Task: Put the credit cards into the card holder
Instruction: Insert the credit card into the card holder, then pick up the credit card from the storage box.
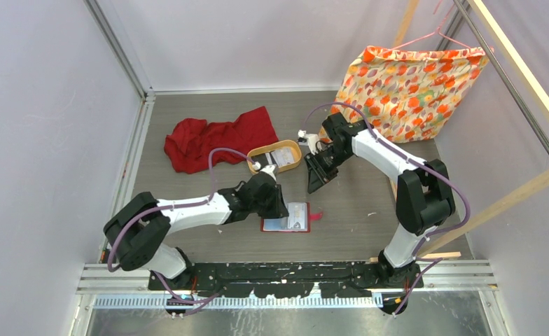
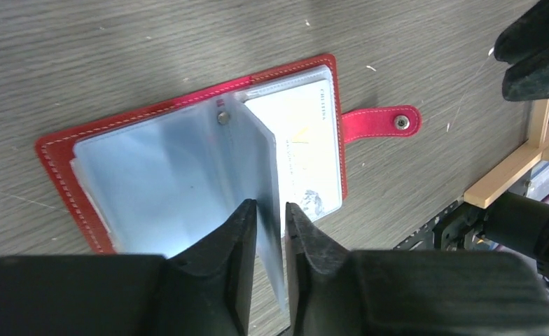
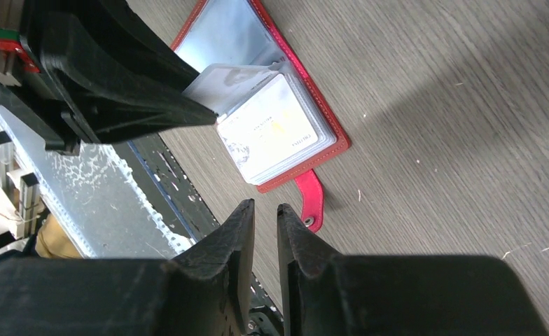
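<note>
The red card holder (image 1: 289, 218) lies open on the table in front of the left arm, its snap tab (image 2: 384, 122) out to the right. A pale credit card (image 2: 303, 140) sits in its right-hand clear pocket. One clear pocket leaf (image 2: 254, 154) stands up between the fingers of my left gripper (image 2: 272, 206), which are a little apart, with a gap on the right side. My right gripper (image 3: 265, 204) hovers over the table behind the holder, jaws narrowly apart and empty. More credit cards (image 1: 282, 155) lie in the oval tan tray (image 1: 253, 162).
A crumpled red cloth (image 1: 216, 136) lies at the back left beside the tray. A patterned orange fabric (image 1: 408, 80) hangs on a pink hanger at the back right. A wooden frame (image 1: 510, 192) runs along the right side. The black base rail (image 1: 293, 273) lies at the near edge.
</note>
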`<action>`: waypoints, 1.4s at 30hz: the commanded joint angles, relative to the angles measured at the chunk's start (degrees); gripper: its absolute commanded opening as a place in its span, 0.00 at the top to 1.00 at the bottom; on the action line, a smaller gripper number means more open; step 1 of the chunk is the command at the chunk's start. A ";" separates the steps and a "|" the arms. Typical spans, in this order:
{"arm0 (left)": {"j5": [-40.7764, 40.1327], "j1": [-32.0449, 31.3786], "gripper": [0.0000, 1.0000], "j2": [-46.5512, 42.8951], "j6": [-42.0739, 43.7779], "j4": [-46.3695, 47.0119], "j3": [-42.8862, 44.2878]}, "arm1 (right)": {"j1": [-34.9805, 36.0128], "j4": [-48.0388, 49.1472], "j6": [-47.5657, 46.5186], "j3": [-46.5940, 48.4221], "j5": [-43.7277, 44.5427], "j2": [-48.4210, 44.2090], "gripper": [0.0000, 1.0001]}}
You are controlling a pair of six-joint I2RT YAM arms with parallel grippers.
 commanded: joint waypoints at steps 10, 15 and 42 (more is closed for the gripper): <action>10.52 -1.91 0.55 3.23 -4.18 15.14 -0.06 | -0.68 0.76 0.35 -0.20 -1.83 -2.38 0.76; 11.19 -1.83 0.54 4.06 -3.53 18.72 -0.91 | -1.30 0.79 0.27 -0.32 -2.44 -2.87 0.76; 5.55 16.84 0.00 -35.33 20.15 2.64 -7.95 | -1.83 1.17 -13.42 5.68 -7.05 -16.72 0.22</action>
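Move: Just about 4 cm below the left hand lies the middle of the open card holder, about 1 cm ahead, with a clear sleeve page standing between the slightly parted fingers. The holder's strap is roughly 9 cm right and 1 cm ahead, the tray some 17 cm ahead and 3 cm left, both at table height. From the right hand, the holder is about 7 cm back, 7 cm left and 9 cm down; the tray is 9 cm ahead and 10 cm left at that level. Swinging the clear page over to the holder's right half, the left hand goes about 5 cm right, its fingers easing wider as they let go of the page. It then turns back left and climbs away to about 12 cm higher, tipping up some 30 degrees and opening wide. The right hand waits, then rises about 10 cm from the table, tilting up and opening late. ##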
